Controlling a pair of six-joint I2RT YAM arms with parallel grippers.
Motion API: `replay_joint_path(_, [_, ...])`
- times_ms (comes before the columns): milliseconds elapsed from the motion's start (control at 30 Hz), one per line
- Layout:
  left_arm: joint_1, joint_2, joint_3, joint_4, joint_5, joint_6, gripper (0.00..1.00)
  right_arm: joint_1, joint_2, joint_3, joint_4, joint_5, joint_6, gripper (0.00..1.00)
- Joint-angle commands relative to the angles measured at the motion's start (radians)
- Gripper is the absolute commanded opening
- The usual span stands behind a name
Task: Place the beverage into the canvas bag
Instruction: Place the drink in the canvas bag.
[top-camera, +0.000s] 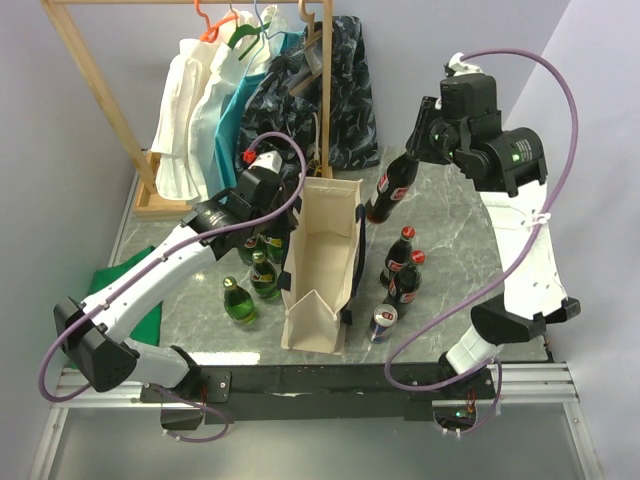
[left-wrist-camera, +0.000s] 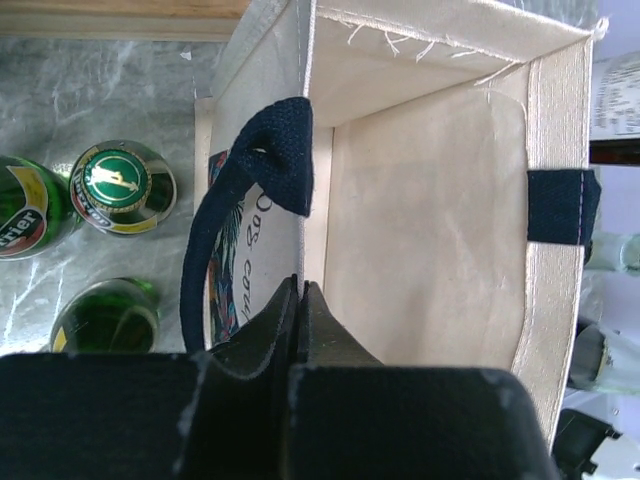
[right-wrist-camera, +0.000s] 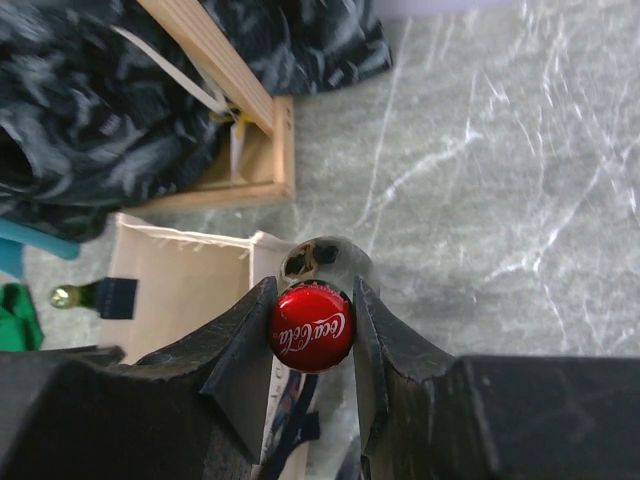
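The canvas bag (top-camera: 320, 262) stands open-topped mid-table, cream with navy handles (left-wrist-camera: 245, 215). My left gripper (top-camera: 292, 212) is shut on the rim of its left wall, the fingers (left-wrist-camera: 300, 300) pinching the fabric edge beside the empty inside (left-wrist-camera: 430, 230). The beverage, a dark cola bottle (top-camera: 386, 198) with a red cap (right-wrist-camera: 311, 326), hangs tilted just right of the bag's far right corner. My right gripper (right-wrist-camera: 311, 292) is shut on its neck at the cap. From the right wrist the bag (right-wrist-camera: 180, 290) lies to the left of the bottle.
Two more cola bottles (top-camera: 404, 262) and a can (top-camera: 383, 322) stand right of the bag. Four green bottles (top-camera: 255, 280) crowd its left side, under the left arm. A wooden clothes rack (top-camera: 325, 90) with hanging fabrics stands behind. A green cloth (top-camera: 125, 300) lies far left.
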Motion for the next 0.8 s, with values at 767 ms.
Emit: replay_joint_path(767, [-0.004,0.038,0.008,0.061,-0.075,-0.039,0.01,-0.009,-0.191,0.086,0.528,-0.121,0.009,0.0])
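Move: The held Coke bottle hangs by its neck from the right hand, bottom slanting left. The canvas bag's mouth, where it is to go, lies about 17 cm left, 8 cm back and 17 cm below that hand. The two standing Cokes' middles are some 31 cm below: the nearer roughly 8 cm back and 1 left, the other 13 cm back and in line sideways. From the left hand, pinching the left rim, the mouth's middle is 7 cm right and 3 back, level. The Coke bottle, already off the table, is carried up about 7 cm beside the bag by the right hand, which also eases back slightly while its fingers tip up some 15 degrees and keep their grip on the neck. The left hand keeps pinching the bag's left rim and shifts it forward by little more than a centimetre. ##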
